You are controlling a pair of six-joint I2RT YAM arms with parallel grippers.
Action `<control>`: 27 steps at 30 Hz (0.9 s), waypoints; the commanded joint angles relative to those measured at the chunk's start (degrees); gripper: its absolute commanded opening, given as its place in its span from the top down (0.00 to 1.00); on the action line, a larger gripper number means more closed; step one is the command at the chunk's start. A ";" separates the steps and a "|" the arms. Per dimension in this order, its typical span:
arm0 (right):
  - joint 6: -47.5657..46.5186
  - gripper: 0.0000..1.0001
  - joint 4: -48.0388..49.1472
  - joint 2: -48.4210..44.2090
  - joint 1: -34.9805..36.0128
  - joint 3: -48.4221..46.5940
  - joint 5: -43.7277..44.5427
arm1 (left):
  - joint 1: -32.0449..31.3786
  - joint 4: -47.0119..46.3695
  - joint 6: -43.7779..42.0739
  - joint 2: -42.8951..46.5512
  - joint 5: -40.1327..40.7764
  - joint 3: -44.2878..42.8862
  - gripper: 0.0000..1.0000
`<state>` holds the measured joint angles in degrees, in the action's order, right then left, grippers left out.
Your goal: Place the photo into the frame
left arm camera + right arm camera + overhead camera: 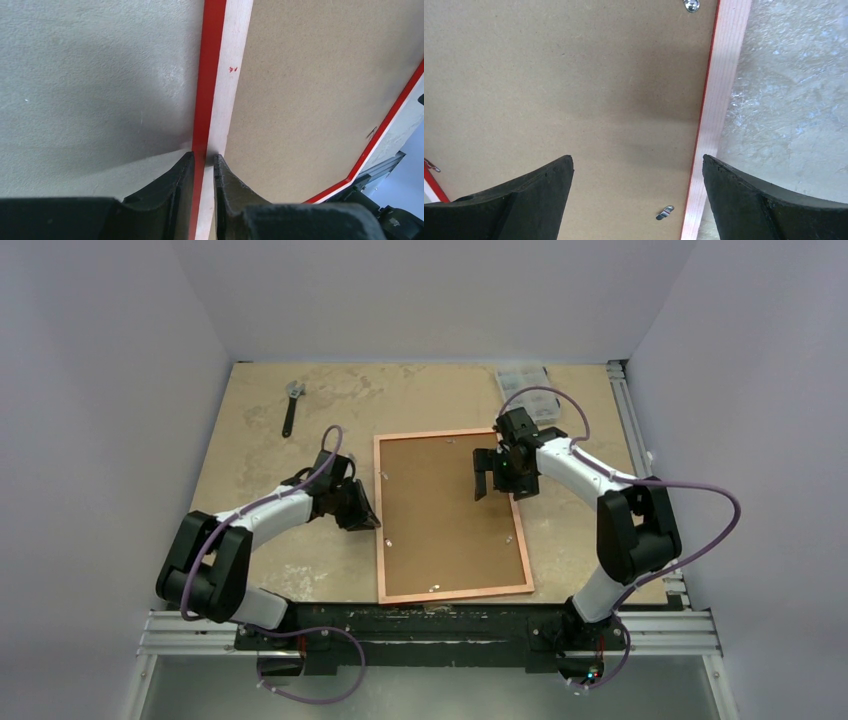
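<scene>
The frame [455,593] lies back-up in the middle of the table, a brown backing board [450,510] filling it. My left gripper [370,516] is shut on the frame's left rail; in the left wrist view the fingertips [189,161] pinch the red and pale wood edge [220,75]. Over the board's upper right part my right gripper [497,480] hangs open. In the right wrist view its jaws [638,162] span bare board [564,80] and the frame's right rail [719,100], holding nothing. The photo is not visible in any view.
A wrench [291,405] lies at the table's far left. A clear plastic box [527,380] stands at the far right, behind the right arm. Small metal turn clips [664,212] sit along the board's edges. Grey walls close in on three sides.
</scene>
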<state>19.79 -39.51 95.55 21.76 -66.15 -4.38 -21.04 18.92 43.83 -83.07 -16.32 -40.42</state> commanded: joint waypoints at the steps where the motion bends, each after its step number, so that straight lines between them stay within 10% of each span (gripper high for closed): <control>1: -0.96 0.01 0.17 -2.98 0.30 -2.22 2.68 | 0.30 4.15 -2.61 1.15 5.15 -0.44 0.82; 16: 2.60 0.01 5.98 -5.04 -8.98 7.01 -7.52 | 0.23 -1.12 0.92 5.62 -2.66 1.70 0.32; 27: 3.88 0.03 11.05 -6.74 -12.70 16.11 -16.62 | 0.29 -7.00 2.50 -3.25 -6.51 -1.07 0.31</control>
<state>22.09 -32.32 90.48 8.32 -52.42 -15.22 -21.02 14.90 45.89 -83.70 -21.76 -39.70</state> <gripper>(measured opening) 0.981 0.691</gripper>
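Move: The frame's left rail is already between the nearly shut left fingertips, straight below by about 1 cm. A metal clip is some 3 cm back and 2 cm to the right of this hand, also 1 cm down. The frame's right rail lies about 4 cm to the right of the open right hand, 4 cm lower. From that hand a clip lies roughly 6 cm back and 2 cm right, the far right corner 12 cm ahead and 2 cm right. Take the right gripper, kept wide open, out over the frame's right rail: about 5 cm right, sinking 3 cm and drawing back 2 cm, turning some 10 degrees clockwise and raising its left side, until the fingers straddle the rail. Meanwhile open the left gripper to let go of the left rail, lift briefly, then ease right and back down over it. ##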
